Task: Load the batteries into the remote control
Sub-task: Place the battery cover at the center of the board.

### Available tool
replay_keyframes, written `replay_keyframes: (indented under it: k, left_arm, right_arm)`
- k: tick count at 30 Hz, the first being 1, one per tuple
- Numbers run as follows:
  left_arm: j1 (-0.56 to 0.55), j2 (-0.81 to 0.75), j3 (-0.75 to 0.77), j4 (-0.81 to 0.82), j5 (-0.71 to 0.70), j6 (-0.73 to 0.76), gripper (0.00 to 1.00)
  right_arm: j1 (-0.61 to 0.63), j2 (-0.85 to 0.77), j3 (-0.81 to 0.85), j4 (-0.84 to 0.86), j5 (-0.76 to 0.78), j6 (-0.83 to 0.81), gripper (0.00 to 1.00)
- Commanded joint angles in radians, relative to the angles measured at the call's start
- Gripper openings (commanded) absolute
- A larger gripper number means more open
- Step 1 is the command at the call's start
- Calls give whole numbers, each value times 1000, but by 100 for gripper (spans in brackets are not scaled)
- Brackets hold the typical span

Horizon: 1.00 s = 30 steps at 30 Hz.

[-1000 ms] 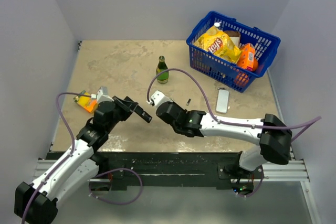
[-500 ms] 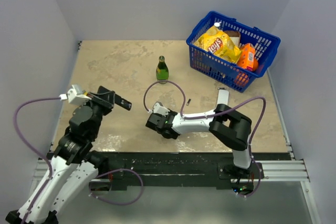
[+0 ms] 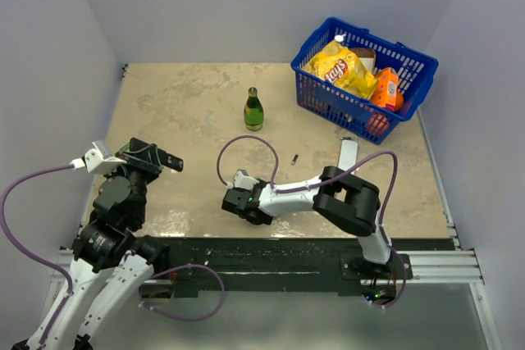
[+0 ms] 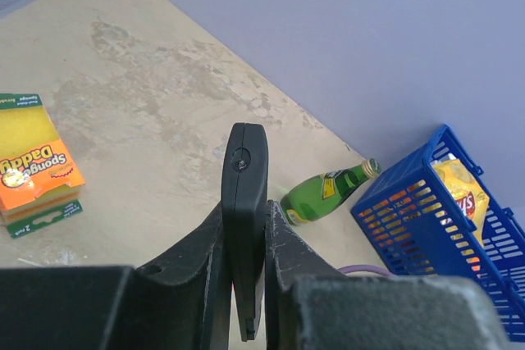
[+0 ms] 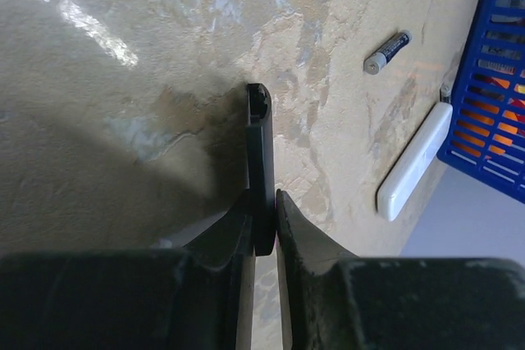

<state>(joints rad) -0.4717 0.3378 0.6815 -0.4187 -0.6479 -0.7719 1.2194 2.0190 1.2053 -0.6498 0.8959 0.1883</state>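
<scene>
The remote control (image 4: 244, 178), a slim black bar, stands on edge between the fingers of my left gripper (image 4: 244, 227), which is shut on it. In the top view the remote (image 3: 170, 161) sticks out to the right of that gripper (image 3: 154, 156), above the table's left side. My right gripper (image 5: 262, 202) is low over the table near the front middle (image 3: 233, 202), its jaws closed on a thin black cover piece (image 5: 260, 145) held on edge. One battery (image 5: 386, 52) lies loose on the table (image 3: 294, 157), to the right of and beyond the right gripper.
A green bottle (image 3: 253, 110) stands mid-table. The blue basket (image 3: 322, 97) of snacks sits at the back right. A flat white device (image 3: 348, 153) lies in front of it. An orange-yellow sponge pack (image 4: 33, 165) lies at the left.
My left arm has drawn back to the left with the remote. My right arm has folded in, bringing its gripper and the cover down toward the table's front middle.
</scene>
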Motion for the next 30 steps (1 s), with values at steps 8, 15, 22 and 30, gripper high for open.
replay_keyframes:
  k: [8,15,22,30]
  left_arm:
    - [-2,-10,23,15,-38,37,1]
    - [-2,-2,21,17,-27,39,1]
    - [-2,4,21,18,-16,43,1]
    - [-1,21,16,35,28,52,1]
  right_arm:
    - [48,-2,43,-33,-207,8,37]
    - [68,-74,88,-42,-377,10,59]
    - [26,-175,89,-21,-544,63,68]
    - [-155,-316,-55,94,-712,117,74]
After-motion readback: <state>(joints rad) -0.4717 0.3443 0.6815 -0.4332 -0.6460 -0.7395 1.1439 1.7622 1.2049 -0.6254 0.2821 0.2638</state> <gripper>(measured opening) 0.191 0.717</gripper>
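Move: The right hand is just above the table with the battery cover still between its fingertips; the cover's middle is about 2 cm to the left, 1 cm ahead and 1 cm lower, nearly at its resting spot. A loose battery lies some 17 cm ahead and 7 cm to the right, the white case about 18 cm ahead and 19 cm right, both 2 cm lower. From the left hand, holding the remote high, the cover lies roughly 25 cm right, 1 cm ahead and 28 cm below. Back and to the left, the right hand eases off slowly and nearly level at first, then faster, about 9 cm in all, while its fingers spread wide and let go of the battery cover. The wrist turns some 40 degrees until the fingers point steeply down, and at the end the hand rises to about 3 cm above its starting height and starts swinging back forward and right. ##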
